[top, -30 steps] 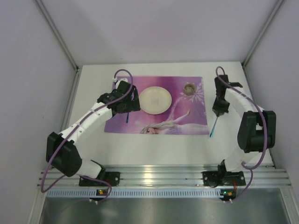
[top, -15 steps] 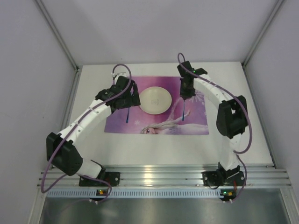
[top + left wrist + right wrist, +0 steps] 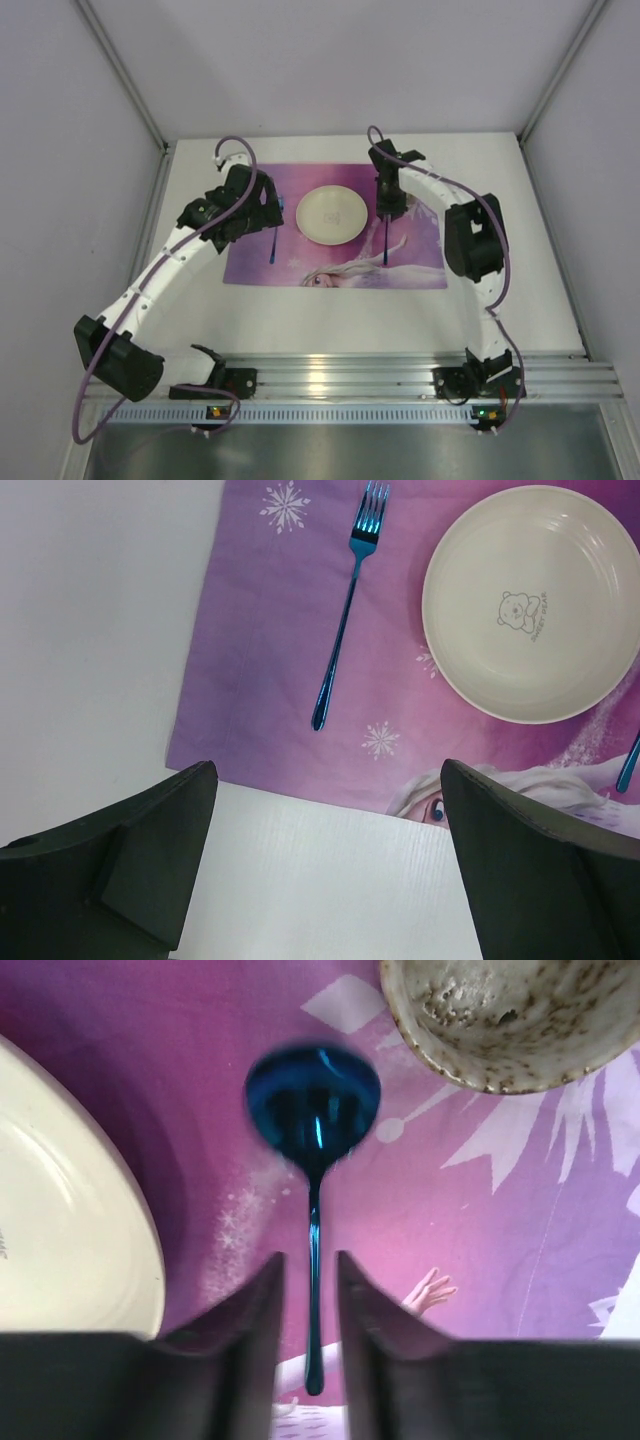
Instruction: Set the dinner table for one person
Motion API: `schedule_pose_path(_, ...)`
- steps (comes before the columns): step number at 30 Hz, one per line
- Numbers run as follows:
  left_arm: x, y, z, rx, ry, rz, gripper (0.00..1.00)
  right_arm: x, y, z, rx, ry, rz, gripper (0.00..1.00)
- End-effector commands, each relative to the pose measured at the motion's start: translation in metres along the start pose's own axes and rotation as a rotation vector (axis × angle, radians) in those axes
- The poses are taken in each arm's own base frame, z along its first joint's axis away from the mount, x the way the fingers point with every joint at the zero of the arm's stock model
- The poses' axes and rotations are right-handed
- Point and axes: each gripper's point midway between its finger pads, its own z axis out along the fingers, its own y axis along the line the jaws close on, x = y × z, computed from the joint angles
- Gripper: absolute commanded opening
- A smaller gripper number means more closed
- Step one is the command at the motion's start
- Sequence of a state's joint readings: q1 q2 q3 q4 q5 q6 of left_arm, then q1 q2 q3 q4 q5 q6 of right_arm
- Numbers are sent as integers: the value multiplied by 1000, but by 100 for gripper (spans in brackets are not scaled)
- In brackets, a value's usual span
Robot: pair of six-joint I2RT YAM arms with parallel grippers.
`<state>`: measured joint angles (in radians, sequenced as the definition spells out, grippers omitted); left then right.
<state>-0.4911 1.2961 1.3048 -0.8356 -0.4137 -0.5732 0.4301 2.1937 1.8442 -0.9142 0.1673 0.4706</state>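
On the white dinner table [image 3: 500,290] lies a purple placemat [image 3: 410,262] with a cream plate [image 3: 332,213] at its middle. A blue fork [image 3: 274,242] lies on the mat left of the plate, also seen in the left wrist view [image 3: 345,610]. My left gripper [image 3: 260,208] is wide open and empty, above the mat's left edge [image 3: 325,880]. A blue spoon [image 3: 386,242] lies on the mat right of the plate. My right gripper [image 3: 386,206] is just above it, its fingers slightly apart on either side of the spoon handle [image 3: 314,1290].
A speckled cup [image 3: 510,1020] stands on the mat beyond the spoon's bowl; my right arm hides it in the top view. An aluminium rail [image 3: 350,375] runs along the near table edge. Grey walls enclose the table on three sides.
My right arm has swung left from the bare table onto the mat, carrying the spoon to the plate's right side. My left arm has drawn back a little from the fork.
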Motion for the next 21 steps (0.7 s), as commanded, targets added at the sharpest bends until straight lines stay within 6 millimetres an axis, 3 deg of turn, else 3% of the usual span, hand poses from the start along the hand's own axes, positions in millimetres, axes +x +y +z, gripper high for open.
schedule_pose_path(1, -6, 9, -6, -23, -14, 0, 99, -14, 14, -13, -27, -47, -17, 34)
schedule_pose_path(4, -9, 8, -4, -25, -15, 4, 99, -22, 16, -23, -41, -74, -8, 49)
schedule_pose_path(7, -15, 7, -3, -24, -26, 14, 99, -33, 18, -48, -72, -124, 5, 58)
schedule_pose_path(10, -24, 7, -2, -29, -43, 30, 99, -40, 21, -83, -118, -180, 7, 61)
schedule_pose_path(15, -63, 5, -10, -44, -150, 46, 99, -44, 33, -168, -231, -365, -64, 62)
schedule_pose_path(16, -74, 15, -12, -99, -196, 55, 99, -48, 29, -203, -254, -457, -62, 62)
schedule_pose_path(17, -84, 20, -16, -132, -237, 52, 99, -37, 24, -203, -239, -476, -92, 63)
schedule_pose_path(18, -94, 25, -19, -154, -299, 35, 99, -31, 31, -218, -257, -538, -119, 65)
schedule_pose_path(19, -101, 35, -22, -197, -349, 76, 99, -40, 29, -264, -322, -699, -98, 67)
schedule_pose_path(20, -104, 39, -21, -207, -394, 105, 99, -21, 26, -245, -316, -695, -137, 77)
schedule_pose_path(21, -109, 39, -22, -166, -514, 64, 99, -13, 28, -248, -342, -734, -138, 99)
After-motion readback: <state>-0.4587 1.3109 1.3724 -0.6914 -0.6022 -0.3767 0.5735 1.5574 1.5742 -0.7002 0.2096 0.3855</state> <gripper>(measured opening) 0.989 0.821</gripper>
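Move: My right hand is just above the mat with its fingers slightly apart astride the spoon's handle; the spoon's middle is about 3 cm back and roughly 1 cm below. The plate's middle is some 13 cm to the left and 1 cm ahead, the cup about 7 cm ahead and 4 cm right. From my empty left hand, the spoon lies about 24 cm right, 7 cm ahead and 18 cm down. I spread my right fingers wide around the spoon's handle, easing forward a touch, then lift away quickly, some 20 cm up and finally about 5 cm back and slightly left, tipping the fingertips forward and up by some 30 degrees. Late on, my open left hand rises about 5 cm, going forward and left as its fingertips tilt up. ##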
